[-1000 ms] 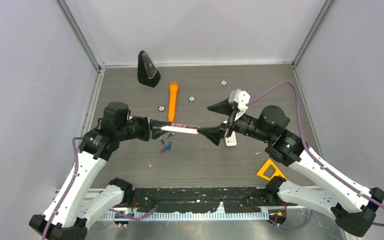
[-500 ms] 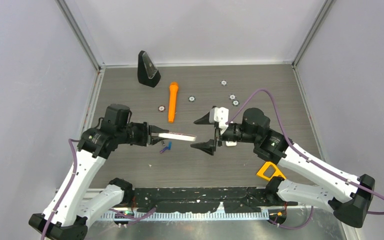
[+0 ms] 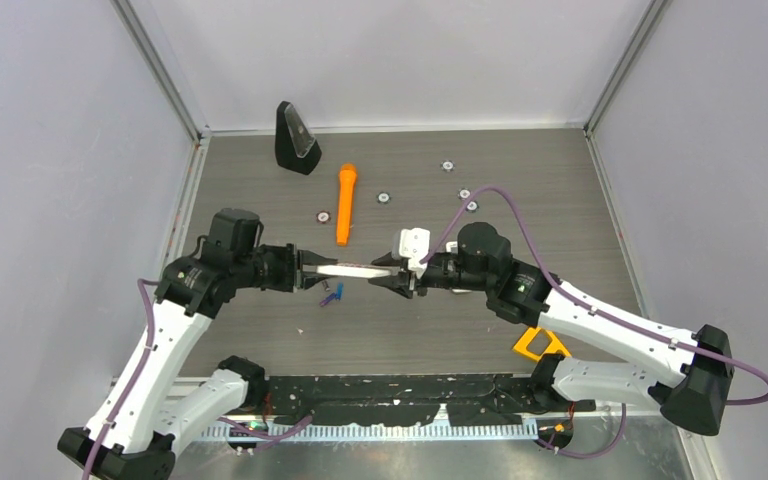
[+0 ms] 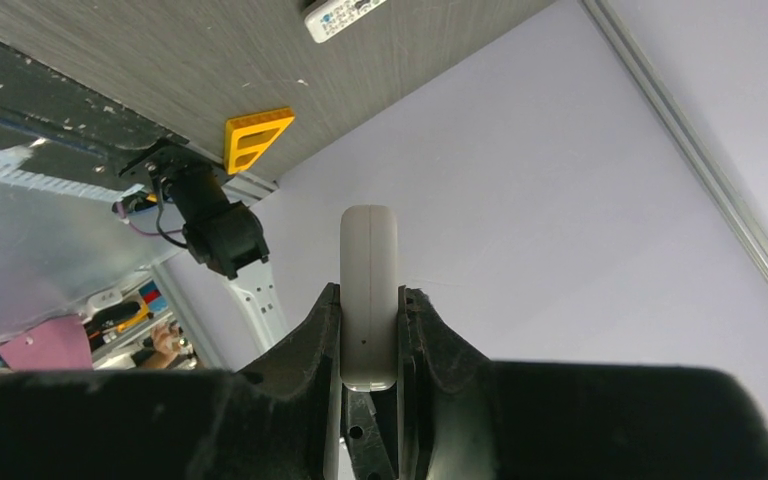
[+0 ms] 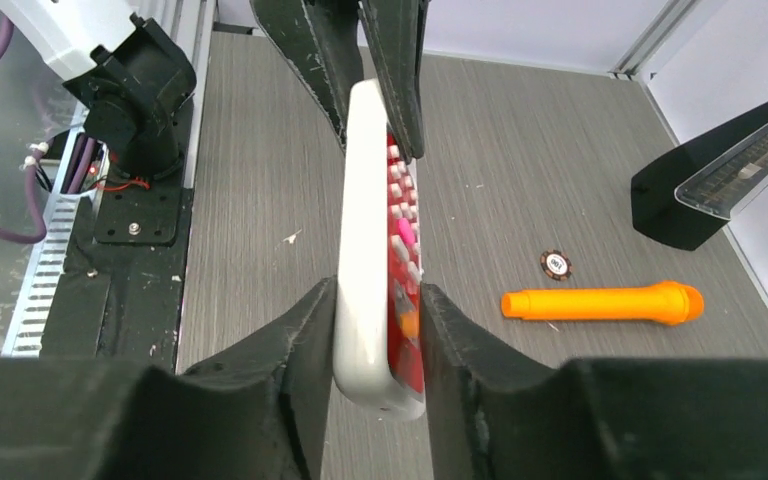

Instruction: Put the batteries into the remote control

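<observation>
The remote control (image 3: 355, 270) is held level above the table, white on the back and red with buttons on the front (image 5: 398, 215). My left gripper (image 3: 322, 270) is shut on its left end, and in the left wrist view the white edge (image 4: 368, 260) sits clamped between the two fingers (image 4: 370, 300). My right gripper (image 3: 392, 277) has its jaws pressed on the other end, one finger on the white back and one on the buttons (image 5: 378, 300). The batteries (image 3: 334, 294), small blue and dark cylinders, lie on the table just under the remote.
An orange cylinder (image 3: 344, 203) lies behind the remote. A black wedge stand (image 3: 295, 138) is at the back left. Small round discs (image 3: 384, 198) dot the back of the table. A yellow piece (image 3: 540, 343) sits at the near right edge, and a second white remote (image 4: 345, 12) lies nearby.
My right arm has swung left to the remote's free end, and its wide-open jaws have closed onto it. The left gripper has kept its hold and shifted slightly.
</observation>
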`<state>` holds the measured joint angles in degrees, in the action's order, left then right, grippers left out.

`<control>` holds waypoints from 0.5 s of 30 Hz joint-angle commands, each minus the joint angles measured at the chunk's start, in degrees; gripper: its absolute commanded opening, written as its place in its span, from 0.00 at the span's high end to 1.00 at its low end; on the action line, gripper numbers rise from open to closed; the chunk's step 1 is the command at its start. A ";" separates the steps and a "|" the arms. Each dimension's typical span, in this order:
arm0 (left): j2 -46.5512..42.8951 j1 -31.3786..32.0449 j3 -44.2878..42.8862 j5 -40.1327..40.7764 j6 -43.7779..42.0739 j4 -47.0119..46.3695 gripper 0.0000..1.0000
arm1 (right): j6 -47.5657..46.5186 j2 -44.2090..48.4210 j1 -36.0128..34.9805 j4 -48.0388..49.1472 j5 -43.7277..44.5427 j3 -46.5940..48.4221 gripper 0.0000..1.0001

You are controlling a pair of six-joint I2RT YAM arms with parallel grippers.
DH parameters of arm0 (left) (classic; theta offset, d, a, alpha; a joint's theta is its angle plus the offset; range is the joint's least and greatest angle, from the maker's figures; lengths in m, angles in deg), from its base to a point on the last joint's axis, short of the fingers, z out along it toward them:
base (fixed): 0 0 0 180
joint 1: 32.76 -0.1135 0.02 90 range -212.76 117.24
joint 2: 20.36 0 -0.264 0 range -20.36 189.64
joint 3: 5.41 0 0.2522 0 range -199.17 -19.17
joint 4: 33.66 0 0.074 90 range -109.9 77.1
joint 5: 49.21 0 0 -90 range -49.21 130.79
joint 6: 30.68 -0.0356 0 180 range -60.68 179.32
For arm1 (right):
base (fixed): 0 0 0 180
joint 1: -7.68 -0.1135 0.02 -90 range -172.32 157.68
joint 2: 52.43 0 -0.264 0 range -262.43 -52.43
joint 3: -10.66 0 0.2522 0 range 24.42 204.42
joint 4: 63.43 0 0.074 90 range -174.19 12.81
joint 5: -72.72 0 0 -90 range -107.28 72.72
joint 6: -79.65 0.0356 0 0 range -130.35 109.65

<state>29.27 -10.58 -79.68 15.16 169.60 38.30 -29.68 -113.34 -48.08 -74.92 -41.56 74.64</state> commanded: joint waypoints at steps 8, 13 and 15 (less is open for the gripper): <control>-2.17 0.24 2.42 -0.27 -1.64 -6.63 0.55 | 0.32 -0.80 -0.31 1.01 4.68 3.30 0.94; -3.26 0.11 0.89 8.74 -13.98 -6.86 0.04 | 0.44 -0.96 -0.29 -6.50 5.39 7.12 0.95; -3.77 -0.27 1.10 11.76 -20.18 -7.98 0.00 | 0.72 -1.23 -0.30 -10.15 5.57 8.53 0.95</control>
<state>26.77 -10.54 -77.11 19.47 162.02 33.86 -30.12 -114.60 -48.35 -80.61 -37.47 77.81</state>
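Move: The left hand already holds the remote control up in the air by its left end, the middle some 4 cm to that hand's right, level with it. The right hand's open fingers straddle the other end, with the middle about 4 cm to its left at nearly its own height. From the right hand, the loose batteries lie about 11 cm left, 5 cm ahead and 27 cm below; the white remote is some 14 cm right, 8 cm ahead and 28 cm below. The right hand, almost in place, shuts its half-open fingers across the right end of the remote control until they stop on it and keep hold, then eases about 1 cm forward with a slight turn of some 5 degrees clockwise. Only once that grip is made does the left hand let go, spreading its fingers from nearly shut to almost fully open around the left end, staying within about 1 cm and tipping its fingers up some 10 degrees. ##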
